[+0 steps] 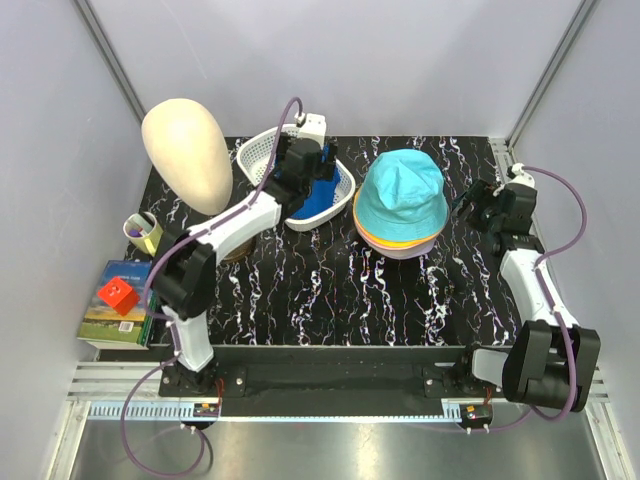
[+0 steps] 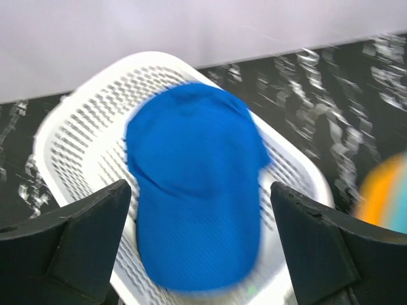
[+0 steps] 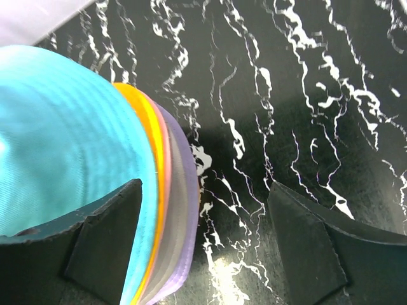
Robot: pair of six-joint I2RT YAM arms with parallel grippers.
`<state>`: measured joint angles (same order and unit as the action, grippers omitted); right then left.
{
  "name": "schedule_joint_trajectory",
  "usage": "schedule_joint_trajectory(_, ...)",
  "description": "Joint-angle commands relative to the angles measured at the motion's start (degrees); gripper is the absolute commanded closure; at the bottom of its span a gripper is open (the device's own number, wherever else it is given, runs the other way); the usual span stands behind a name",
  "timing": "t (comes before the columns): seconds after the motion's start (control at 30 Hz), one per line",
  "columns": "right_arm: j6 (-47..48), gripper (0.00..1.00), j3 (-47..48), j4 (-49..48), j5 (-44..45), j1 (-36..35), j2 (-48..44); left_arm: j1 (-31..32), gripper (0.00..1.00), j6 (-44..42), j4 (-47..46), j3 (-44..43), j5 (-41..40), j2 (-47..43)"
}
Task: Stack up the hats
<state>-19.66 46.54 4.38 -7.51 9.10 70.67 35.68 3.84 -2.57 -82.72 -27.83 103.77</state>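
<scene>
A teal bucket hat [image 1: 402, 195] tops a stack of hats at the centre right of the black marbled table [image 1: 330, 290]; orange-yellow [image 3: 149, 140], pink and lavender [image 3: 187, 190] brims show beneath it. A royal-blue hat [image 2: 194, 184] lies in the white perforated basket [image 2: 82, 127]. My left gripper [image 2: 199, 186] hangs open above that blue hat, which is blurred, and holds nothing. My right gripper [image 3: 205, 186] is open at the stack's right side. One of its fingers is over the teal brim [image 3: 57, 140], the other over bare table.
A cream mannequin head [image 1: 187, 152] stands at the back left, close to the basket [image 1: 262, 150]. Left of the table are a small cup [image 1: 143, 232] and a book [image 1: 115, 320] with a red cube [image 1: 117, 293] on it. Grey walls close in the back and sides.
</scene>
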Motion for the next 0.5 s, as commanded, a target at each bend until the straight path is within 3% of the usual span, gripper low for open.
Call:
schedule_joint_trajectory(0.0,0.4,0.12,-0.3,0.0,0.7,0.0,-3.3,-3.4,0.03,-3.5,2.5,-7.0,-0.4,9.0)
schedule_joint_trajectory(0.23,0.7,0.12,-0.3,-0.2,-1.2,0.0,-3.5,-7.3,0.02,-1.9,2.9,-11.5,8.0,17.8)
schedule_joint_trajectory(0.33,0.4,0.12,-0.2,-0.5,-1.7,0.0,-2.7,-8.5,0.1,-0.9,2.7,-11.0,12.3,18.6)
schedule_joint_trajectory(0.37,0.3,0.12,-0.2,-0.6,-2.0,0.0,-2.6,-8.6,0.31,-0.4,2.7,-10.5,11.7,18.5)
schedule_joint_trajectory(0.43,0.1,0.12,-0.2,-0.8,-2.5,0.0,-2.2,-8.6,0.6,-0.1,-0.8,-9.0,10.6,17.1)
schedule_joint_trajectory(0.47,0.2,0.12,-0.4,-0.8,-2.5,0.0,-2.2,-8.6,0.84,0.0,-1.9,-6.5,10.0,16.3)
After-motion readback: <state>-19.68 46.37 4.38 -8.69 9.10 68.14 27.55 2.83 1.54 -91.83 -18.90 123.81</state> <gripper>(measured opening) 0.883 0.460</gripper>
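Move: The blue cap lies in the white basket under the left gripper, about 5 cm ahead of it, 3 cm to its left and some 15 cm below. The basket's middle is about 3 cm farther left than the cap. The stack of hats topped by the turquoise one stands roughly 26 cm to the gripper's right, 8 cm back and 7 cm lower. From the right gripper, the cap is some 47 cm left, 11 cm ahead and 9 cm down. Bring the left gripper down into the white basket by some 14 cm, reaching about 6 cm forward and a little left early on, with the fingers wide open and tipping downward about 15 degrees. Once down on the blue cap, between its crown and brim, close the fingers about halfway so the tips gather the cloth between them. ##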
